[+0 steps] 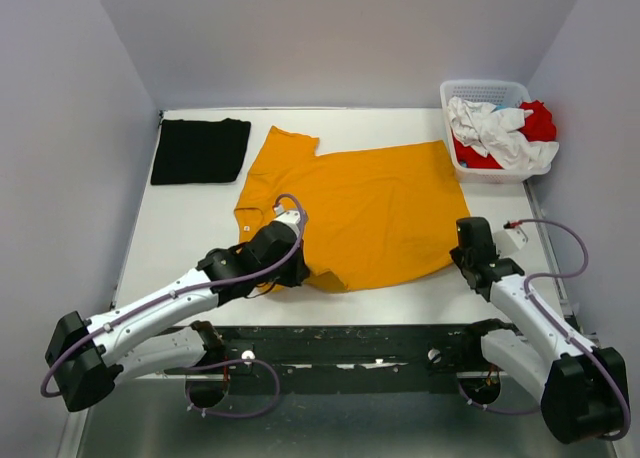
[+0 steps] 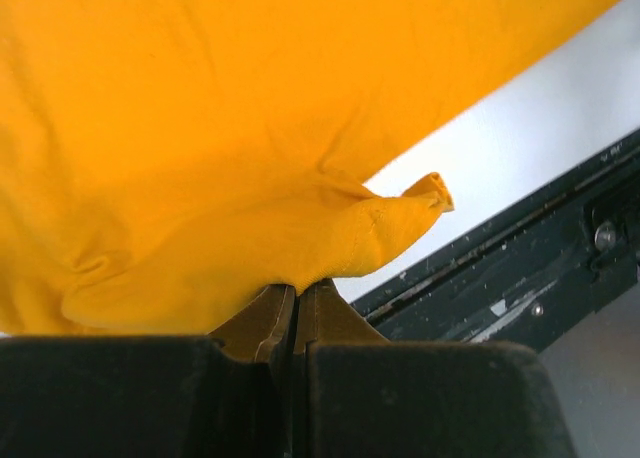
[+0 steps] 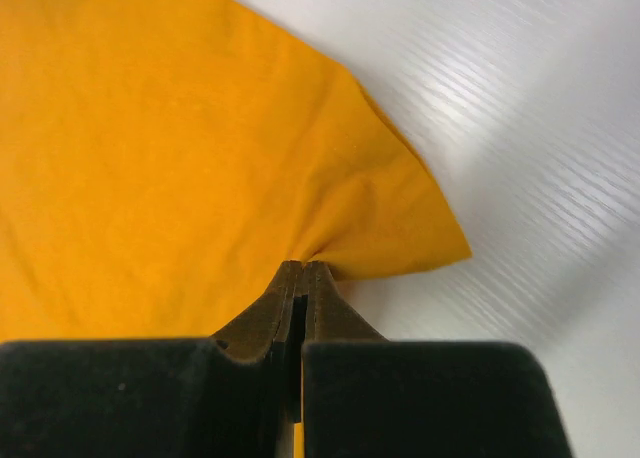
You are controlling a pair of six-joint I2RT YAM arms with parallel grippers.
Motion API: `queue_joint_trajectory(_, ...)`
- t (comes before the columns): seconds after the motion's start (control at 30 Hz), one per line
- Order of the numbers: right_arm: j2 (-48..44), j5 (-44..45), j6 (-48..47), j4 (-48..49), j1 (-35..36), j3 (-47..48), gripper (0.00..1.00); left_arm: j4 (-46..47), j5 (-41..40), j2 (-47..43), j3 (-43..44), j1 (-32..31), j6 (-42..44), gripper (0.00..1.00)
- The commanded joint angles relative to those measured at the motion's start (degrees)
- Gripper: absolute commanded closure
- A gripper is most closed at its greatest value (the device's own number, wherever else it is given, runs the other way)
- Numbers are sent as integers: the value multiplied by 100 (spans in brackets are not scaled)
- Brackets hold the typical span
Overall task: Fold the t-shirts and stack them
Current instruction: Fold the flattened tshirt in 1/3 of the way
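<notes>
A mustard orange-yellow t-shirt point(image 1: 355, 203) lies spread across the middle of the white table point(image 1: 180, 238). My left gripper point(image 1: 297, 270) is shut on its near left edge; in the left wrist view the cloth point(image 2: 230, 178) bunches at the closed gripper tips point(image 2: 296, 286). My right gripper point(image 1: 458, 250) is shut on the shirt's near right corner, where the fabric point(image 3: 200, 158) puckers into the closed gripper tips point(image 3: 304, 266). A folded black t-shirt point(image 1: 200, 150) lies flat at the far left. White point(image 1: 490, 128) and red point(image 1: 538, 121) t-shirts are heaped in the basket.
A white plastic lattice basket point(image 1: 482, 86) stands at the far right corner. Grey walls close in the table on three sides. A dark metal rail point(image 1: 350, 343) runs along the near edge between the arm bases.
</notes>
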Motion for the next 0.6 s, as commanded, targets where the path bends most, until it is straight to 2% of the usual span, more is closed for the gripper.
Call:
queue_joint_trajectory(0.0, 496, -269, -865, 368, -46, 691, 99, 405, -425, -81, 374, 437, 297, 100)
queue_joint_trajectory(0.17, 1455, -177, -1123, 390, -41, 1398, 99, 759, -516, 213, 640, 896, 565, 100)
queue_joint_trajectory(0.27, 1896, 38, -1117, 313, -46, 1853, 99, 982, -271, 501, 818, 1312, 798, 100)
queue_joint_trajectory(0.57, 2744, 60, -1181, 588, -41, 2570, 99, 1336, -68, 1200, 1247, 2064, 1479, 100)
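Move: The t-shirt lies spread between the hands, its near edge already pinched in both. The middle of its body, which they carry that edge towards, lies about 20 cm ahead of the left hand, 12 to its right and some 9 below. The neckline is about 17 cm ahead and 14 left of that hand. From the right hand the middle is about 12 cm ahead and 28 left, the far hem corner 32 straight ahead, the basket 33 ahead and 17 right. The t-shirt's near sleeve, still pinched in the left fingers, and its near hem corner, still pinched in the right, are swung forward over the body: the left hand goes about 13 cm forward, rising some 5 before levelling off, its fingers tipping up and the wrist turning counter-clockwise, while the right hand keeps pace, roughly 10 cm forward and a little up. ##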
